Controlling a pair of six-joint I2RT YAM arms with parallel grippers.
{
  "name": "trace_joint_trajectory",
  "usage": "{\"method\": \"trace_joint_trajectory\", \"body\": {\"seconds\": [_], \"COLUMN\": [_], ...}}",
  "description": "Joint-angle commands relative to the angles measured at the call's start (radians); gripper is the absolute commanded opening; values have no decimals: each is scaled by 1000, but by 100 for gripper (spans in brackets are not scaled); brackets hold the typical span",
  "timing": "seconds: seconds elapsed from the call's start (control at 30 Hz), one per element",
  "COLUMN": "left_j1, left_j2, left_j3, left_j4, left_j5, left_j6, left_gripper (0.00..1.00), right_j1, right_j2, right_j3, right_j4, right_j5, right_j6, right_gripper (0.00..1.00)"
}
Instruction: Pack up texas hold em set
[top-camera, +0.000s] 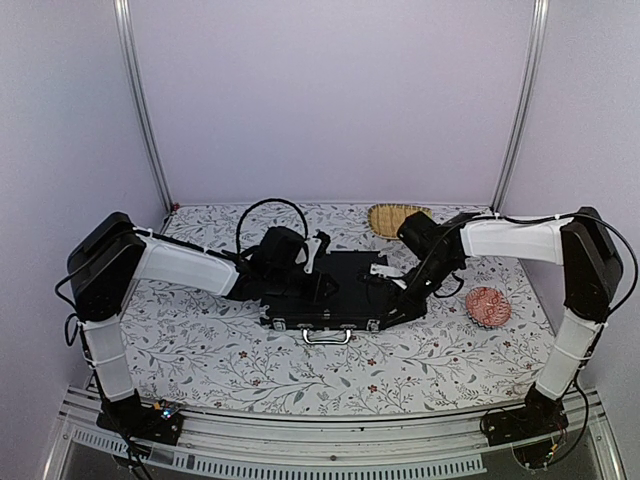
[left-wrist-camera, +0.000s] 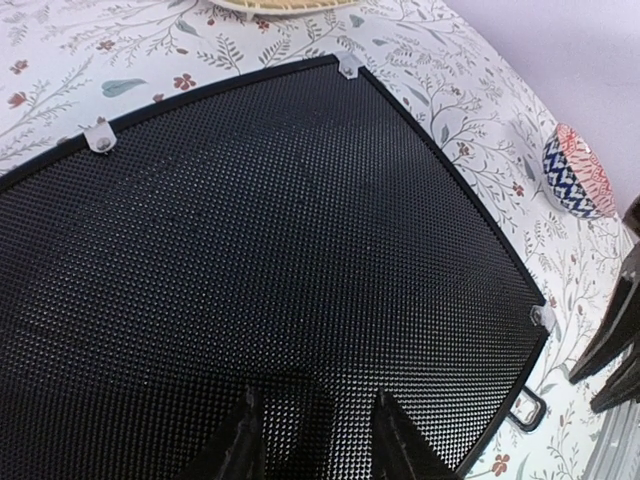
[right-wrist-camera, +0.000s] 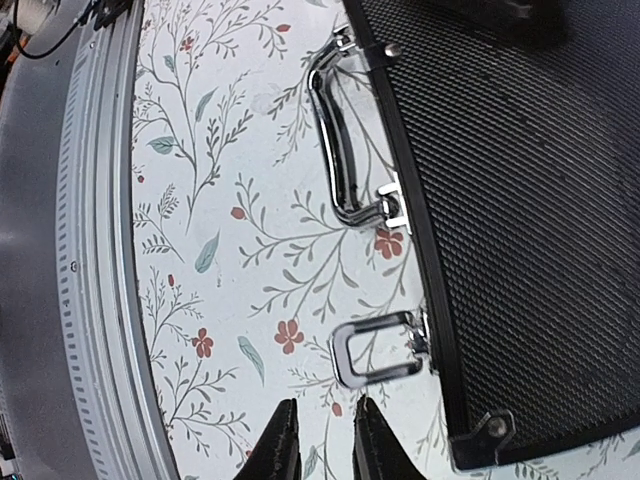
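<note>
The black briefcase (top-camera: 345, 275) of the texas hold em set lies closed on the flowered cloth, its metal handle (top-camera: 327, 337) facing the near edge. My left gripper (top-camera: 303, 283) is over the left part of the textured lid (left-wrist-camera: 250, 240); in the left wrist view it (left-wrist-camera: 315, 430) stands open, tips just above or on the lid, with nothing between them. My right gripper (top-camera: 402, 308) is at the case's front right corner. In the right wrist view it (right-wrist-camera: 322, 430) is low over the cloth just short of the right latch loop (right-wrist-camera: 375, 350), fingers nearly together and empty. The handle (right-wrist-camera: 335, 150) lies beyond.
A red patterned round dish (top-camera: 488, 306) sits right of the case, also seen as a dish (left-wrist-camera: 578, 175) in the left wrist view. A woven straw mat (top-camera: 392, 218) lies behind the case. The metal frame rail (right-wrist-camera: 95, 250) runs along the table's near edge.
</note>
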Motion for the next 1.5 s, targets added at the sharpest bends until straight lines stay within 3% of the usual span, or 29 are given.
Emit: {"method": "trace_joint_trajectory", "body": {"seconds": [0.0, 0.47, 0.77, 0.9, 1.0, 1.03, 1.17, 1.47], "left_j1": [13, 14, 14, 15, 15, 15, 15, 16], "left_j2": [43, 43, 42, 42, 42, 43, 44, 40], "left_j3": [-31, -31, -34, -31, -28, -27, -26, -27], "left_j4": [-49, -56, -56, -60, -64, -65, -69, -75], "left_j5": [21, 21, 26, 30, 36, 36, 37, 38], "left_j6": [-10, -5, -4, 4, 11, 14, 21, 21], "left_gripper": [38, 38, 38, 38, 38, 38, 38, 38], "right_j1": [49, 65, 65, 64, 54, 42, -9, -15], "right_j2": [62, 168, 31, -99, -166, -180, -177, -87], "right_j3": [31, -39, -152, -203, -243, -260, -282, -287], "right_j4": [31, 234, 343, 305, 306, 318, 374, 492], "right_j5": [21, 170, 187, 140, 190, 205, 234, 244], "right_j6": [-11, 75, 83, 33, -5, -10, 27, 83], "right_gripper": [21, 20, 26, 38, 44, 51, 100, 99]}}
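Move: The right hand's nearly closed fingers hang just in front of the shut case, with its right-hand latch, sticking out from the lid edge, about 2 cm ahead, 3 cm to their left and 3 cm below. The case's front right corner is some 3 cm ahead and 2 cm lower, the handle about 12 cm left, 2 cm back and 5 cm lower, and the bowl 20 cm right, 10 cm ahead and 7 cm lower. From the left hand the latch lies about 6 cm back, 9 cm right and 3 cm below. The right hand drives its nearly shut fingers down about 7 cm, edging a little left, to fold the right-hand latch down over the case's front, while the left hand stays put with its half-open fingertips resting on the lid. It then turns back up some 6 cm, drawing off to the right and tilting its fingers outward by nearly 20 degrees as they spread wide, and goes about 4 cm forward while sinking again by nearly 3 cm, ending with the open fingers either side of the case's front right corner. ##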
